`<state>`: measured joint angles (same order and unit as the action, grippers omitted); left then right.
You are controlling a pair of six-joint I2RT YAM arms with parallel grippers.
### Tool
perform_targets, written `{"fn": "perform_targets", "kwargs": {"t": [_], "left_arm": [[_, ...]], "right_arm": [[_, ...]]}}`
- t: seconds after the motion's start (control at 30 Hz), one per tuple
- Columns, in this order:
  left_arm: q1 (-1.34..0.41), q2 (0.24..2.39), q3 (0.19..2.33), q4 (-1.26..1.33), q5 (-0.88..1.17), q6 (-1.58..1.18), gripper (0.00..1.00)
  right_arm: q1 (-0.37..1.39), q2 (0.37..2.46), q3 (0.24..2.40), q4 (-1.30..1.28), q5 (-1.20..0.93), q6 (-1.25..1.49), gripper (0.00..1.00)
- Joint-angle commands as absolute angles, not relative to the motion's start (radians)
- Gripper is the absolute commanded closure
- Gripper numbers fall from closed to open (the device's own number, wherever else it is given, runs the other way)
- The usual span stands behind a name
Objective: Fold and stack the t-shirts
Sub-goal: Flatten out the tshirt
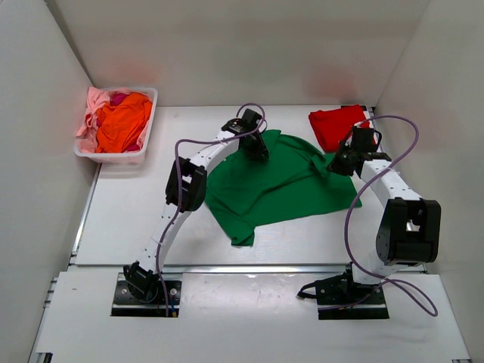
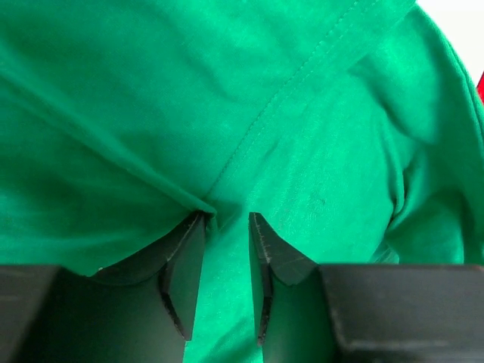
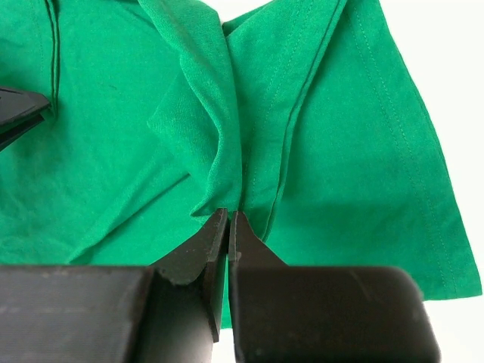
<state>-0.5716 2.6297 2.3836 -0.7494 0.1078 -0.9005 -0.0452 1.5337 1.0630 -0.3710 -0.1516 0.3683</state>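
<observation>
A dark green t-shirt (image 1: pixel 280 185) lies spread and rumpled across the middle of the table. My left gripper (image 1: pixel 255 147) is down at the cloth, in from its far edge. In the left wrist view the left gripper (image 2: pixel 227 215) has its jaws apart, a strip of green cloth (image 2: pixel 318 113) lying between them beside a seam. My right gripper (image 1: pixel 333 165) is at the shirt's right side. The right wrist view shows the right gripper (image 3: pixel 228 212) shut on a bunched fold of the green shirt (image 3: pixel 219 144). A folded red t-shirt (image 1: pixel 333 125) lies at the back right.
A white plastic basket (image 1: pixel 121 157) stands at the back left, holding an orange shirt (image 1: pixel 125 121), a pink one (image 1: pixel 92 106) and a bit of magenta. White walls close in the table on three sides. Purple cables loop off both arms.
</observation>
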Motion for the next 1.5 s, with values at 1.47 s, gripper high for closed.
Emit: {"fn": "perform_targets", "kwargs": {"t": [1.47], "left_arm": [[-0.149, 1.490, 2.097, -0.465, 0.095, -0.759, 1.00]], "right_arm": [[-0.138, 1.086, 1.396, -0.227, -0.288, 0.210, 0.99]]}}
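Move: The fold of the green t-shirt that the left hand will shut on is right between its half-open fingertips, perhaps 1 cm below. The folded red shirt lies about 25 cm to that hand's right and 9 cm farther out; the shirt bin is some 44 cm left and 8 cm farther out. The right hand already holds the green shirt; the left hand's fold lies roughly 22 cm to its left, 3 cm ahead and 9 cm below. Nearly in place at first, the left fingers close on the green fold, then the hand sweeps up fast by about 50 cm and well to the left, towards the bin side, its fingers tipping up some 60 degrees. The right hand keeps its pinch and rises more slowly, about 25 cm, its fingers tilting up towards level, so the shirt is lifted between both hands. ##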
